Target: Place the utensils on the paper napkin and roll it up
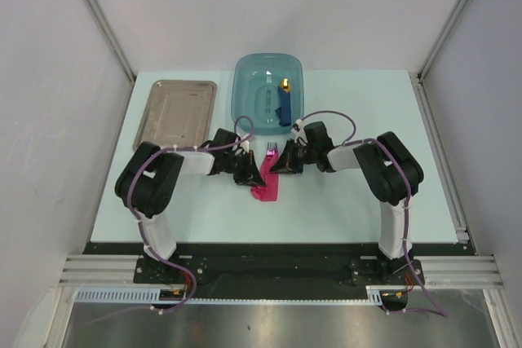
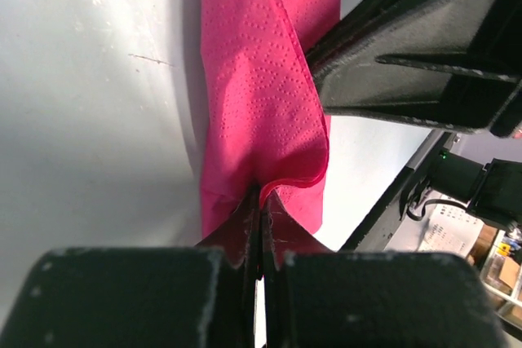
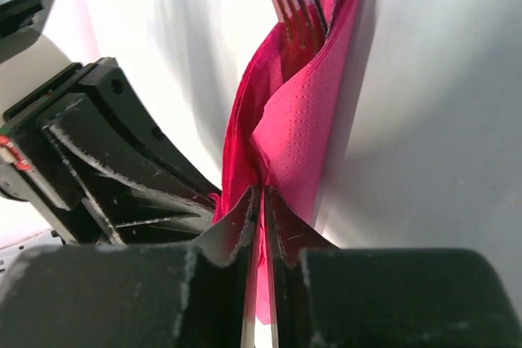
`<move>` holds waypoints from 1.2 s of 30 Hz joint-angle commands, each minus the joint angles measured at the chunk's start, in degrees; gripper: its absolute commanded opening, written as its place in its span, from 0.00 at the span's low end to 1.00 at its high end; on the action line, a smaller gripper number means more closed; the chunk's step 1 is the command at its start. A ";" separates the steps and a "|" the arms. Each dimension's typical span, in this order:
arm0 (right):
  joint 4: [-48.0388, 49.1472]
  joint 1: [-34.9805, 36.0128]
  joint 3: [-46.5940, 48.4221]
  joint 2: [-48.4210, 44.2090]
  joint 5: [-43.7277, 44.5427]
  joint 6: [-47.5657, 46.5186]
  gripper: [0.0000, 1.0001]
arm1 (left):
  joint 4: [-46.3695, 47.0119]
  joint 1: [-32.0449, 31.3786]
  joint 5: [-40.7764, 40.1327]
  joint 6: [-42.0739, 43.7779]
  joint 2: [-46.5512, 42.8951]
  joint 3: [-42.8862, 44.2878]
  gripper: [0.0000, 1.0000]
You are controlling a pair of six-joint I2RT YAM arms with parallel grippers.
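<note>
The magenta-pink paper napkin [image 1: 269, 187] lies folded over the utensils at the table's middle. Only fork tines [image 1: 272, 150] stick out at its far end; the handles are hidden. My left gripper [image 1: 251, 175] is shut on the napkin's left edge, and the pinched fold shows in the left wrist view [image 2: 261, 120]. My right gripper [image 1: 282, 165] is shut on the napkin's right edge [image 3: 298, 132], with the fork tines [image 3: 285, 2] poking out of the folds beyond it. The two grippers nearly touch.
A grey-brown metal tray [image 1: 175, 110] lies at the back left. A clear blue tub [image 1: 267, 87] at the back middle holds a chunky blue object with a yellow tip [image 1: 285, 102]. White walls stand on both sides.
</note>
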 commanded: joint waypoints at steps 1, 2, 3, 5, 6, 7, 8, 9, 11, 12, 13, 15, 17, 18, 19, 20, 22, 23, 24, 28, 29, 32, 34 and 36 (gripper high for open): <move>-1.26 -0.35 -1.35 1.87 4.11 -1.22 0.09 | 5.57 -0.78 -3.52 -0.23 -3.96 -2.11 0.00; -1.52 -0.26 -1.53 1.87 4.55 -1.57 0.09 | 6.19 -0.78 -2.83 -0.66 -4.59 -2.20 0.00; -2.31 -0.26 -1.53 1.96 4.90 -1.75 0.08 | 6.72 -1.13 -2.38 -1.63 -5.29 -2.29 0.00; -3.02 -0.26 -1.53 1.96 6.22 -2.36 0.08 | 7.86 -1.92 -1.42 -2.60 -6.35 -2.29 0.00; -3.54 -0.26 -1.44 2.05 6.57 -2.54 0.08 | 8.13 -2.19 -0.98 -3.04 -6.35 -2.29 0.00; -3.55 -0.26 -1.62 2.14 6.92 -2.54 0.08 | 8.65 -2.45 -0.54 -3.56 -6.35 -2.20 0.00; -3.55 -0.26 -1.62 2.14 7.01 -2.63 0.08 | 8.83 -3.06 -0.19 -4.27 -6.00 -2.12 0.00; -3.81 -0.26 -1.62 2.22 7.36 -2.63 0.08 | 9.18 -3.33 0.08 -4.62 -5.82 -2.20 0.00; -3.99 -0.08 -1.53 2.14 7.80 -2.80 0.08 | 10.41 -4.21 0.26 -5.76 -5.30 -2.12 0.00; -4.25 -0.08 -1.62 2.05 8.24 -2.80 0.08 | 10.94 -4.47 0.43 -6.11 -5.03 -2.12 0.00; -4.34 -0.08 -1.62 2.05 8.33 -2.81 0.08 | 11.38 -4.74 0.52 -6.38 -4.86 -1.77 0.00; -4.60 0.01 -1.62 2.05 8.59 -2.81 0.08 | 11.73 -5.44 0.43 -6.56 -4.07 -1.33 0.00; -4.69 0.01 -1.71 1.79 8.60 -2.81 0.08 | 12.00 -5.79 0.35 -6.65 -3.45 -1.06 0.00; -4.60 0.01 -1.62 1.79 8.60 -2.81 0.08 | 12.08 -5.88 0.35 -6.65 -2.84 -0.97 0.00; -4.60 0.09 -1.62 1.70 8.60 -2.72 0.08 | 12.52 -5.97 0.43 -6.91 -2.40 -1.06 0.00; -4.60 0.09 -1.71 1.70 8.60 -2.72 0.08 | 12.79 -6.32 0.61 -7.00 -2.05 -1.06 0.00; -4.51 0.09 -1.80 1.70 8.51 -2.45 0.08 | 13.75 -6.76 0.61 -7.43 -0.90 -1.15 0.00; -4.51 0.09 -1.80 1.61 8.51 -2.45 0.08 | 14.19 -6.85 0.61 -7.52 -0.47 -1.06 0.00; -4.51 0.18 -1.80 1.52 8.60 -2.37 0.08 | 15.24 -6.93 0.61 -7.87 0.32 -1.15 0.00; -4.51 0.09 -2.06 1.43 8.77 -2.54 0.08 | 18.68 -7.72 1.49 -9.20 1.65 -1.32 0.00; -4.60 0.18 -2.15 1.35 8.77 -2.54 0.08 | 19.11 -8.07 1.58 -9.37 1.91 -1.41 0.00; -4.86 0.18 -2.06 1.26 9.21 -2.80 0.08 | 21.49 -7.99 2.19 -11.30 2.00 -1.94 0.00; -4.95 0.27 -2.06 1.35 9.30 -2.72 0.08 | 23.07 -8.16 2.63 -12.44 1.74 -2.20 0.00; -5.13 0.27 -1.97 1.35 9.47 -2.89 0.08 | 23.59 -8.34 2.80 -12.62 1.12 -2.38 0.00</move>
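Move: The left hand, already pinching the napkin's loose edge, has the middle of the napkin roll about 2 cm ahead and 2 cm to its right, roughly 1 cm lower. The fork tines lie some 10 cm ahead of it and 2 cm right; the teal basin's middle is about 24 cm ahead and 1 cm left. From the right hand, already on the roll, the roll's middle is some 2 cm back and 1 cm left, about 1 cm down; the tines are 5 cm straight ahead. Keeping its pinch on the napkin's edge, the left hand draws the flap about 5 cm to the right across the near part of the roll, lifting nearly 3 cm at first and then easing part of the way down, with a slight tilt. The right fingers keep their hold on the roll farther out, sinking about 1 cm early on and then staying put. ##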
